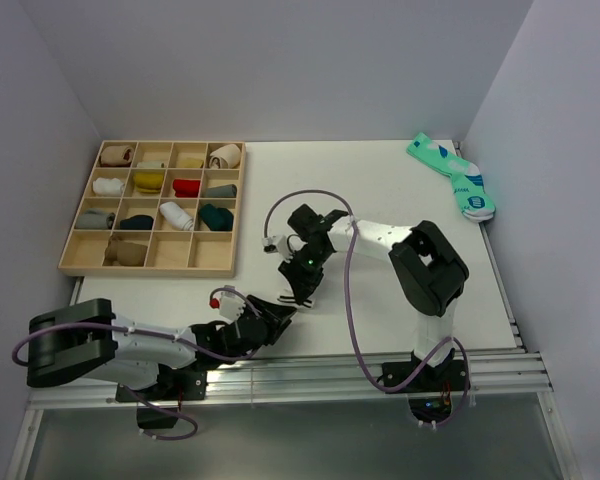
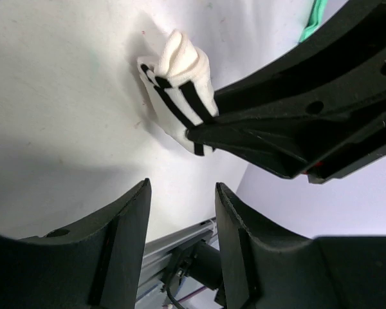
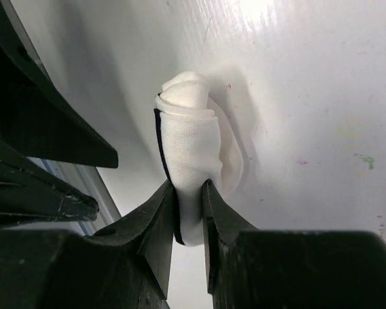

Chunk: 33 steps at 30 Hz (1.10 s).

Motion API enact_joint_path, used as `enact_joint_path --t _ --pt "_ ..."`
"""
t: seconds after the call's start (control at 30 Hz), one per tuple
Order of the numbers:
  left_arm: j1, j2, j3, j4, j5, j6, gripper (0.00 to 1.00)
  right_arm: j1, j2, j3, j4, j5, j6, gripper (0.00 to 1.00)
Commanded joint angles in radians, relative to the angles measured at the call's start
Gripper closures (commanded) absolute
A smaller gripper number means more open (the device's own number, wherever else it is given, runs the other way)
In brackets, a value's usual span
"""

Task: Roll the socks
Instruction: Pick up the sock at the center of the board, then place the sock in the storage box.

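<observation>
A short white sock with dark cuff stripes (image 3: 190, 141) is rolled into a bundle on the white table, and my right gripper (image 3: 189, 190) is shut on its lower end. The left wrist view shows the same white sock (image 2: 180, 84) with the right gripper's black fingers (image 2: 289, 129) clamped on its striped cuff. My left gripper (image 2: 182, 193) is open and holds nothing, a short way in front of the sock. From above, both grippers meet near the table's front middle, right (image 1: 298, 292) and left (image 1: 278, 316). A teal pair of socks (image 1: 452, 175) lies flat at the far right corner.
A wooden compartment tray (image 1: 73, 246) stands at the back left, with several rolled socks in its cells. The table's metal front rail (image 1: 310, 375) runs just in front of the left gripper. Grey walls close in both sides.
</observation>
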Motion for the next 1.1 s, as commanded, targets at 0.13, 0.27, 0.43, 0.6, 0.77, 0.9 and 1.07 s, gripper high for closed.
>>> enact_joint_path --t 0.13,0.27,0.43,0.6,0.77,0.9,1.07 --pt "0.019 -0.130 -0.014 -0.052 -0.077 -0.161 0.49 0.028 -0.086 0.052 0.024 0.005 0.066 0.95" --pt "0.033 -0.173 -0.015 -0.072 -0.082 -0.145 0.49 0.043 -0.134 0.054 0.037 0.021 0.102 0.96" --pt "0.036 -0.191 -0.014 -0.080 -0.079 -0.144 0.50 0.062 -0.182 0.049 0.061 0.064 0.144 0.96" --pt "0.038 -0.230 -0.014 -0.100 -0.083 -0.139 0.49 0.074 -0.217 0.052 0.067 0.090 0.171 0.96" --pt "0.036 -0.282 -0.006 -0.153 -0.120 -0.133 0.49 0.103 -0.255 0.044 0.063 0.094 0.192 0.96" --pt "0.036 -0.317 -0.014 -0.178 -0.136 -0.135 0.49 0.123 -0.281 0.044 0.050 0.075 0.217 0.96" --pt "0.036 -0.328 -0.020 -0.190 -0.137 -0.142 0.49 0.137 -0.315 0.044 0.040 0.068 0.200 0.95"
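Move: The white striped sock, rolled up, is already pinched in the right fingers, its middle about 1 cm back, 1 cm left and 2 cm below the right hand point. The left hand's half-open fingers are roughly 6 cm back, 3 cm left and 2 cm above the right hand. From the left hand the sock lies some 5 cm ahead, 2 cm right and 3 cm below. The sorting box's middle is about 20 cm ahead and 34 cm left of the right hand. Keeping its pinch on the rolled sock, the right hand lifts it about 8 cm up from the board, drifting some 3 cm left and finally slightly back towards the left gripper. The left hand rises alongside, about 6.5 cm, easing left and a little forward, tilting roughly 10 degrees; its fingers stay half open and end close beside the sock, with contact not clear. ##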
